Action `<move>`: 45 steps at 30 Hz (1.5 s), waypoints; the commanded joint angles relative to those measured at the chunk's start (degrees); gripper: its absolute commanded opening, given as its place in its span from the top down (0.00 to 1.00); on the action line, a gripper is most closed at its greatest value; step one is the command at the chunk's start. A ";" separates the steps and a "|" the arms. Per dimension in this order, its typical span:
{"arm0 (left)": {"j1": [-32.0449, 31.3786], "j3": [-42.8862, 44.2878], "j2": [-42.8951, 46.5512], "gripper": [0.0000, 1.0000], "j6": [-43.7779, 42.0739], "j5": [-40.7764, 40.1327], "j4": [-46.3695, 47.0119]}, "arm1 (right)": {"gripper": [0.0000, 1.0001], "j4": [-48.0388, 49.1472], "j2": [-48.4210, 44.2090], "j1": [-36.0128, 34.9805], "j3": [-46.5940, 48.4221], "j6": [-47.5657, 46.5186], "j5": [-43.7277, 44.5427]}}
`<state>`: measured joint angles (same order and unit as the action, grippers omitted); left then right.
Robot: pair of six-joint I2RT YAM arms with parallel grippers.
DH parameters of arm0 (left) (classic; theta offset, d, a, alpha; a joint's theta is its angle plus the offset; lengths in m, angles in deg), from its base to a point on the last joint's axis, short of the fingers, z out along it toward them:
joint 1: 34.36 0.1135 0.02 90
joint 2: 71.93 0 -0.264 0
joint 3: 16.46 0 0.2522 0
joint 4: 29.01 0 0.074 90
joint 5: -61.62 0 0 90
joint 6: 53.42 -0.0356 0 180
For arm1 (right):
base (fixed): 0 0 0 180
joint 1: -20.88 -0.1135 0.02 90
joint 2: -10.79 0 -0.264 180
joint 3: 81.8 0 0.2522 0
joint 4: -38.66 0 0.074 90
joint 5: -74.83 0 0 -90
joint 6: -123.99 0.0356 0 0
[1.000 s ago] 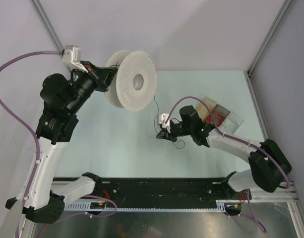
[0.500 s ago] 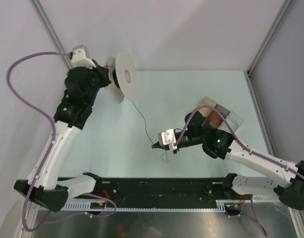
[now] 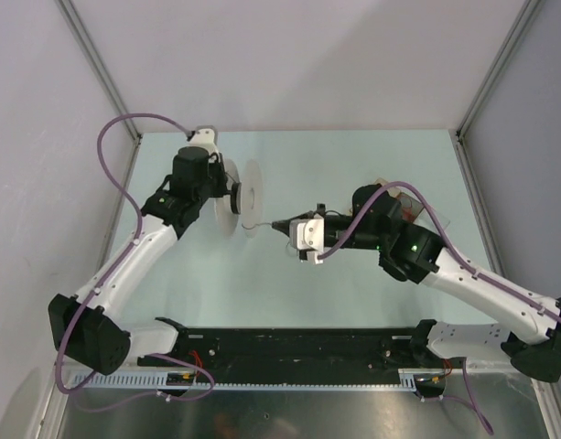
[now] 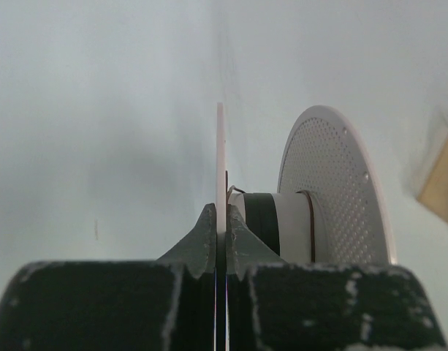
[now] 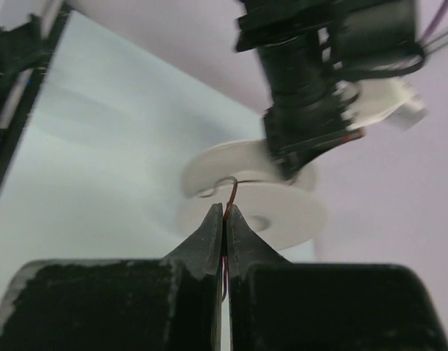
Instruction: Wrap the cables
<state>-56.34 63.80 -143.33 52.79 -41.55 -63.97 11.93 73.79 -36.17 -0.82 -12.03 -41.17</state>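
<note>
The white perforated spool [image 3: 252, 194] hangs edge-on above the table's middle. My left gripper [image 3: 227, 189] is shut on the rim of one flange [image 4: 220, 161], and the other flange [image 4: 333, 190] stands to the right. A turn of the thin brown cable [image 4: 309, 227] lies on the hub. A short span of cable [image 3: 259, 224] runs from the spool to my right gripper [image 3: 280, 225]. That gripper [image 5: 224, 213] is shut on the cable [image 5: 232, 191], just in front of the spool [image 5: 260, 208].
A clear box [image 3: 417, 203] with an orange-red coil sits behind the right arm. A black rail [image 3: 298, 343] runs along the near edge. Purple arm cords [image 3: 124, 128] loop above the left arm. Walls and metal posts [image 3: 481, 91] close in the back and sides.
The left arm has swung the spool from the back-left corner down toward the middle, turning it edge-on. The right gripper moved up to the spool, and the cable span between them shortened.
</note>
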 commanded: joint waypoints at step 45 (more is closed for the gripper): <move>10.46 11.36 7.71 1.00 23.03 41.13 27.07 | 1.00 -5.27 18.83 31.09 3.87 15.36 -21.98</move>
<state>-46.94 69.63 -136.68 66.91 5.75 -47.55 8.04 96.37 -1.75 6.75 -0.34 -63.68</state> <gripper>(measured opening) 0.037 0.020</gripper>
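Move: My left hand already grips one flange of the spool by its rim. The hub lies roughly 3 cm ahead, 5 cm to the right and 6 cm below these fingers. The cable pinched in my right fingers is about 15 cm back, 14 cm right and 8 cm higher. From my right hand, the hub is some 18 cm ahead, 10 cm to the left and 14 cm down. I sweep my right hand forward about 24 cm with the cable still pinched, first climbing over the spool, then sinking some 18 cm past its far side and easing back. Meanwhile my left hand keeps the flange and draws the spool back and right, turning it clockwise, then lifts it about 18 cm, coming partly forward again as it rolls left side down. ##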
